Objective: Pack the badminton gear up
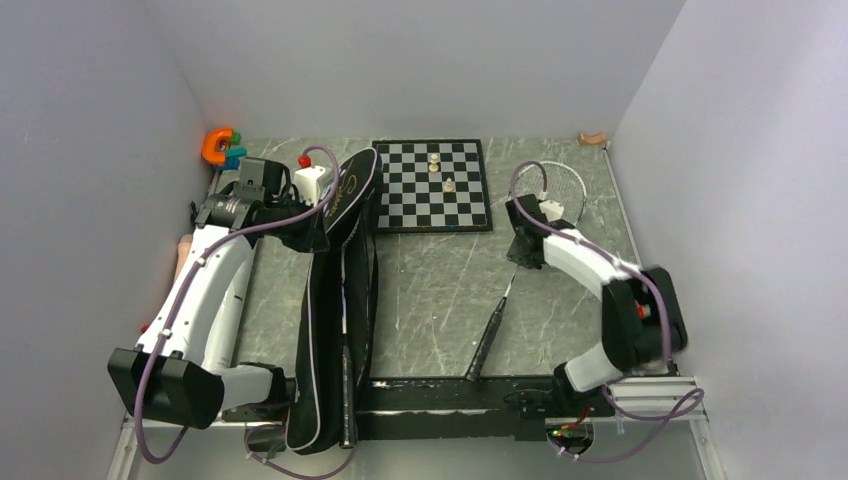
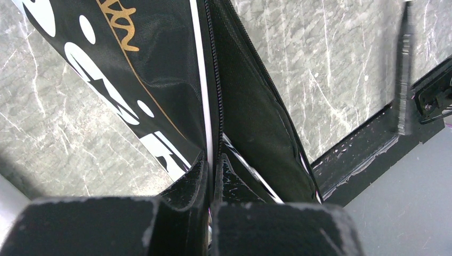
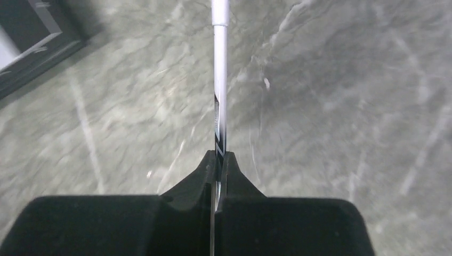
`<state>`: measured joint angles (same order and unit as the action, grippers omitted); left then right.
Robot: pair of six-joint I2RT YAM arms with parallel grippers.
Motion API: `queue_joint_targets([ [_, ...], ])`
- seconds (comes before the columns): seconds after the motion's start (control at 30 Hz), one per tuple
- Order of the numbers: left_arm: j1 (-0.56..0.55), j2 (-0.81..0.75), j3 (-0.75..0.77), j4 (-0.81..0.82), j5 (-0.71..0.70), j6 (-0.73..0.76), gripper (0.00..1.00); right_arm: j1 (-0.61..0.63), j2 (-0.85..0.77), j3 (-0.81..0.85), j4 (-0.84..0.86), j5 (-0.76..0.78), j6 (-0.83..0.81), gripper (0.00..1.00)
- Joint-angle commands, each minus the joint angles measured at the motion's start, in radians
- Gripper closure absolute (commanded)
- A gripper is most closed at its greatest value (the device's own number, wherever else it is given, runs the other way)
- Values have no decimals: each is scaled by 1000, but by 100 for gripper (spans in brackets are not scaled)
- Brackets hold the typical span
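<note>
The black bag (image 1: 335, 300) lies lengthwise left of centre, its mouth held open. My left gripper (image 1: 310, 235) is shut on the bag's upper flap; in the left wrist view the gripper (image 2: 213, 162) pinches the white-piped zipper edge of the bag (image 2: 160, 80). One racket (image 1: 347, 390) lies inside the bag, its black handle toward the near edge. A second racket lies on the table, with its silver head (image 1: 562, 190) at the back right and its handle (image 1: 484, 345) nearer. My right gripper (image 1: 525, 250) is shut on this racket's thin shaft (image 3: 219, 80), with both fingers (image 3: 208, 165) closed against it.
A black-and-white chessboard (image 1: 432, 185) with two pieces sits at the back centre. An orange and teal object (image 1: 222, 147) is in the back left corner, a beige piece (image 1: 593, 138) at the back right. A beige rod (image 1: 182, 255) lies along the left wall. Walls enclose three sides.
</note>
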<state>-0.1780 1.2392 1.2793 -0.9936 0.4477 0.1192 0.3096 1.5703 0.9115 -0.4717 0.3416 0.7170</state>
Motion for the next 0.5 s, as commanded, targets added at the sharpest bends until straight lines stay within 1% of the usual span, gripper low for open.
queue_joint_targets([
  [0.0, 3, 1, 25, 46, 25, 4, 100, 88, -297, 24, -125, 128, -31, 100],
  [0.13, 3, 20, 18, 76, 26, 7, 100, 293, -480, 66, -282, 193, -18, 100],
  [0.2, 3, 38, 24, 90, 20, 9, 100, 409, -521, 85, -355, 195, 9, 100],
  [0.3, 3, 68, 40, 112, 4, 4, 100, 612, -510, 118, -479, 204, 85, 100],
  [0.4, 3, 94, 54, 146, -27, -8, 100, 812, -458, 170, -592, 271, 171, 100],
  [0.47, 3, 113, 66, 164, -48, -15, 100, 910, -411, 214, -646, 293, 203, 100],
])
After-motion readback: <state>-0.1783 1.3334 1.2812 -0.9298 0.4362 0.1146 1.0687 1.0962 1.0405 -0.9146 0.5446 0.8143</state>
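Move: The right hand, low over the table, already grips the second racket by its shaft; the open bag's middle lies about 48 cm to its left, 8 cm back and 4 cm higher. Around the way, the chessboard's middle is some 25 cm ahead and 24 cm left, a little below, while the packed racket's grip lies roughly 34 cm back and 46 cm left, about 3 cm higher. From the left hand, the bag's middle is 8 cm back, 5 cm right and 14 cm below. The right hand keeps its pinch on the racket shaft and first swings up some 16 cm, then back and left towards the open bag in a quick arc, about 14 cm back and 13 cm left in all, turning the racket roughly 35 degrees counter-clockwise and starting to sink at the very end. Meanwhile the left hand, still pinching the bag's zipped rim to keep the mouth open, eases a couple of centimetres forward and as much down. ##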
